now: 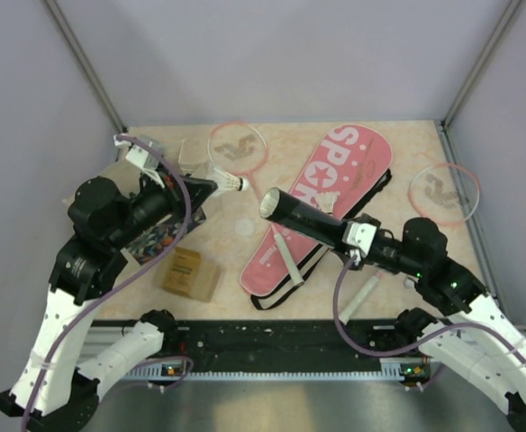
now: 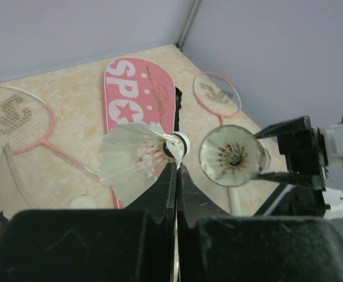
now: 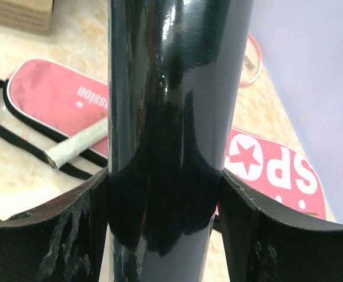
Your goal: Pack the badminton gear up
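Note:
My left gripper (image 1: 220, 185) (image 2: 177, 166) is shut on the feather end of the white feather shuttlecock (image 1: 237, 184) (image 2: 133, 155), held in the air. Just right of it, a short gap away, is the open mouth of the black tube (image 1: 303, 216) (image 2: 231, 155) (image 3: 171, 117). My right gripper (image 1: 349, 236) (image 3: 164, 173) is shut on the tube's body and holds it tilted above the pink SPORT cover (image 1: 335, 180) (image 2: 139, 82) (image 3: 48, 94). One pink-rimmed racket (image 1: 238, 148) (image 2: 13, 117) lies at the back. The other racket (image 1: 443, 191) (image 2: 217, 94) lies at the right.
A small brown cardboard box (image 1: 191, 273) sits near the front left. The beige tote bag (image 1: 123, 171) lies under my left arm. A white round lid (image 1: 245, 227) rests on the table beside the cover. A white racket handle (image 1: 285, 256) (image 3: 77, 141) lies across the cover.

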Tool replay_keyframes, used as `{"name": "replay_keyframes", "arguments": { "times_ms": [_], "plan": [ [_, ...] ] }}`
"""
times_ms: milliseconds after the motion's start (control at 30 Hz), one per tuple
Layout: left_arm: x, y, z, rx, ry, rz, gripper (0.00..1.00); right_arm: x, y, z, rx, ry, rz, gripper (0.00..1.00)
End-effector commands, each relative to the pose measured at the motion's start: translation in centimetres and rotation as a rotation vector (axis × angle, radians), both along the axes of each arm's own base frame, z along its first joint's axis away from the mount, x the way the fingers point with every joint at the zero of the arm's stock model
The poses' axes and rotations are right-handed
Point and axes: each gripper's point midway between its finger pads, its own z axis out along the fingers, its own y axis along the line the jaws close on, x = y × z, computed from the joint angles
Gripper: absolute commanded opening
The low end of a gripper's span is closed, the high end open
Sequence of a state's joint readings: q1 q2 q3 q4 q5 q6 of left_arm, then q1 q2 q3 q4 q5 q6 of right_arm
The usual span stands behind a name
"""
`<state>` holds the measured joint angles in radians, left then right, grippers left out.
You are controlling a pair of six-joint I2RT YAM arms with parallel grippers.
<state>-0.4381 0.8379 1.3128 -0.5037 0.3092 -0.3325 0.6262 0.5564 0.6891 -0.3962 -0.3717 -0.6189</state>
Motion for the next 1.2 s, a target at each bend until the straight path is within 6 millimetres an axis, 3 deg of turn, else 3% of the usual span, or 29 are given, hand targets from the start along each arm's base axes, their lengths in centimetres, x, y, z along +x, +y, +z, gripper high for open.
{"name": "replay_keyframes", "arguments": {
  "times_ms": [0,133,300,633,933,1167],
  "plan": [
    [-3.4,-0.3,-1.8,0.059,0.056,-0.119,0.0,0.7,0.8,2.8,-0.018,-0.127,0.05,0.43],
    [-5.9,-0.9,-1.0,0.017,0.042,-0.216,0.0,0.5,1.5,2.8,-0.016,-0.142,0.098,0.43],
    [-6.9,-1.6,-1.2,-0.002,0.052,-0.284,0.0,0.2,2.2,3.2,0.028,-0.165,0.132,0.43],
    [-6.9,-4.1,-2.3,-0.116,0.077,-0.435,0.0,0.0,2.8,2.8,0.028,-0.163,0.169,0.41],
    [-6.4,-4.6,-3.5,-0.104,0.072,-0.456,0.0,-0.4,3.4,2.0,0.029,-0.141,0.212,0.39],
    [-5.2,-5.0,-4.7,-0.093,0.103,-0.443,0.0,-0.7,4.0,2.7,0.072,-0.096,0.226,0.39]
  ]
}}
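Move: The left hand pinches a shuttlecock by its skirt; the tube mouth it is taken to lies about 11 cm to its right, 3 cm back and 5 cm below. The near racket's handle lies some 15 cm right, 3 cm back and 38 cm below this hand. From the right hand, which grips the tube, the held shuttlecock is roughly 27 cm left, 5 cm ahead and 18 cm up. Cork first, the shuttlecock meets the tube's open mouth, the left fingers still pinching its skirt: the left hand draws back about 6 cm, then goes right and down some 5 cm each, turning about 25 degrees clockwise. The right hand keeps its grip on the tube, shifts 2–3 cm left and turns some 10 degrees counter-clockwise, bringing the mouth to meet it. ##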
